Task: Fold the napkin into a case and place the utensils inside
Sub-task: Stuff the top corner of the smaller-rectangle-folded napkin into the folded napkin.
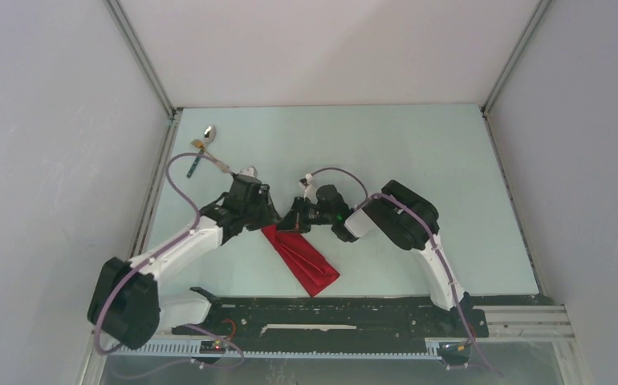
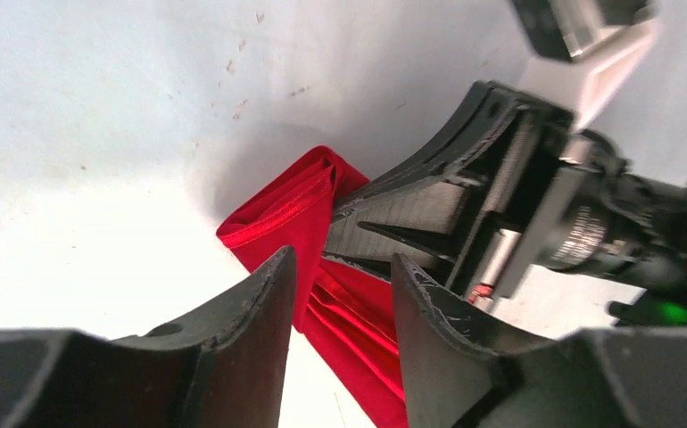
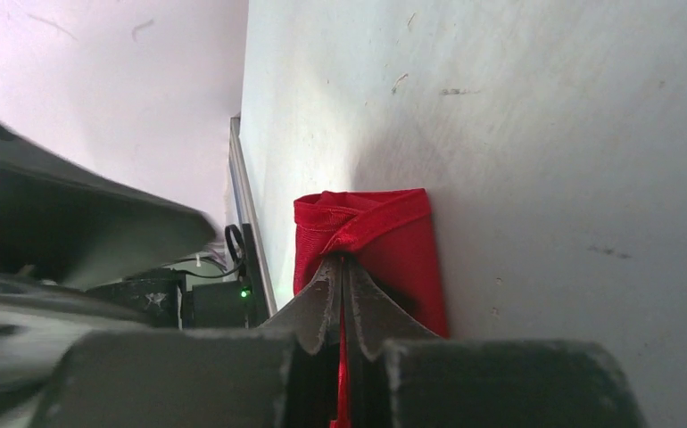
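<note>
The napkin (image 1: 306, 261) lies folded into a narrow red case, slanting from the table's middle toward the near edge. Both grippers meet at its far end. My right gripper (image 3: 342, 260) is shut on a pinched layer of the napkin (image 3: 398, 234), with red cloth showing between its jaws. My left gripper (image 2: 340, 259) is open just above the same end of the napkin (image 2: 277, 209), jaws apart with cloth seen through the gap and nothing gripped. The utensils lie at the far left: a silver spoon (image 1: 209, 131) with a teal handle and a gold fork (image 1: 201, 145).
The left side wall's rail (image 1: 155, 188) runs close beside the utensils. The right gripper's black body (image 2: 438, 209) sits right in front of the left fingers. A black base rail (image 1: 330, 309) crosses the near edge.
</note>
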Controlling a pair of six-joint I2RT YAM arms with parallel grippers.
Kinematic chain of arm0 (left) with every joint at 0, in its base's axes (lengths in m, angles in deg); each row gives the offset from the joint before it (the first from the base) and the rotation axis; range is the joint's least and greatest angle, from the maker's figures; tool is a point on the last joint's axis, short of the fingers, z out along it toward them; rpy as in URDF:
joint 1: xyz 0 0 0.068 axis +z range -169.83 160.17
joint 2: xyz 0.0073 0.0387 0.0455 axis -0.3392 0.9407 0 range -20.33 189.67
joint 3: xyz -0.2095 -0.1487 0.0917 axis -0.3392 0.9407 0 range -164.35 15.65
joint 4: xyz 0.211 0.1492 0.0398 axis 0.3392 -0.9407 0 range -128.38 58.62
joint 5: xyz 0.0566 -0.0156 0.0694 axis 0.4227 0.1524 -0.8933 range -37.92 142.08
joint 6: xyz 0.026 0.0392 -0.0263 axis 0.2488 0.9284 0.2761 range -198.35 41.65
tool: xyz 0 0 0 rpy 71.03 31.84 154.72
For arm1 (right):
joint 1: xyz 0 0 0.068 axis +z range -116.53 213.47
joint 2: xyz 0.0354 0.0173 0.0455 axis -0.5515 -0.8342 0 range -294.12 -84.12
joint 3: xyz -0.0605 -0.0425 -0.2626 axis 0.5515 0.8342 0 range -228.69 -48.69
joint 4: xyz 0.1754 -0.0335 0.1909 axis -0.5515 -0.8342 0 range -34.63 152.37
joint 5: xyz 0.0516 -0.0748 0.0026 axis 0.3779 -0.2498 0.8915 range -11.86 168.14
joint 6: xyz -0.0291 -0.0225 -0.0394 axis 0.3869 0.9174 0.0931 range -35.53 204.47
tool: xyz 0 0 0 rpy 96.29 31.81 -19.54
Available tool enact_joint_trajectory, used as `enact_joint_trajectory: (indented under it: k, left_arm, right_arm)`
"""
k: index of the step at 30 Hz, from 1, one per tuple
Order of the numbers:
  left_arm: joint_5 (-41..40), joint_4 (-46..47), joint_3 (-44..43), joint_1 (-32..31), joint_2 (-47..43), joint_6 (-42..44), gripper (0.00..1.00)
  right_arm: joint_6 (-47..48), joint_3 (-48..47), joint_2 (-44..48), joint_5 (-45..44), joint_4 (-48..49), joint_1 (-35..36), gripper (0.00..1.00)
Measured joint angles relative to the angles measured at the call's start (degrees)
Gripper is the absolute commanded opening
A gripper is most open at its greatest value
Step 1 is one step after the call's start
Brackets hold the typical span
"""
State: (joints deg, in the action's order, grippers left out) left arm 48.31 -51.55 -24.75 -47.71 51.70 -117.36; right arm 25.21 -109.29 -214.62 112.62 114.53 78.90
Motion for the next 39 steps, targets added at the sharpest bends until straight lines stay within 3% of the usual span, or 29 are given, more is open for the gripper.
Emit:
enact_joint_trajectory:
  k: [3,7,12,17,29,31,37,39]
  left_arm:
    - [-0.1,-0.7,0.4,1.3,-5.9,0.0,0.46]
    - [0.1,-0.1,2.0,3.0,-11.0,-0.5,0.14]
    - [2.6,1.5,3.9,4.3,-6.2,-1.1,0.01]
    - [4.9,3.8,5.6,4.3,-1.6,-1.6,0.0]
    - [7.0,10.9,6.3,4.3,5.9,-1.6,0.0]
    - [7.0,11.6,6.9,4.3,6.8,-1.6,0.0]
    - [7.0,13.1,7.5,4.3,6.8,-2.0,0.0]
    - [7.1,13.4,7.7,4.3,6.8,-2.0,0.0]
  right_arm:
    - [0.7,0.0,0.4,-0.7,-1.0,0.2,0.05]
    - [2.3,-0.1,1.1,-1.6,-3.1,0.5,0.0]
    - [5.0,-0.1,3.1,-2.7,-8.0,1.1,0.0]
    - [8.5,-0.1,6.4,-3.9,-15.3,1.7,0.0]
    - [13.0,0.0,9.9,-4.7,-22.6,1.9,0.0]
    - [16.1,0.1,13.1,-4.9,-26.9,1.9,0.1]
    - [31.3,0.1,28.2,-6.7,-43.8,2.4,0.61]
    - [37.2,-0.1,32.9,-9.8,-49.9,3.8,0.69]
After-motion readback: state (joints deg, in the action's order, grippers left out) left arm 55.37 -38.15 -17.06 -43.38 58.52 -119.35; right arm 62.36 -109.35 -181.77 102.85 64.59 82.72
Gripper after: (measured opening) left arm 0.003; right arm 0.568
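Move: The napkin's tucked top corner lies almost straight under the left hand, about 6 cm down and 1 cm ahead; the right fingertips, already shut in its mouth, are about 5 cm below and 1 cm to the right. The napkin's near end is some 14 cm back and 12 cm to the right of the left hand. From the right hand the corner is about 1 cm ahead and 1 cm left, 1 cm lower. The left hand first lifts clear by some 4 cm while its half-open fingers shut, then drives down about 9 cm so that the closed tips press into the mouth at the napkin's top corner. The right hand meanwhile keeps its shut tips at the tuck, rolling and easing slightly back, and only once the left is down does it pull out up, right and back, opening past halfway and tipping its fingers downward. ##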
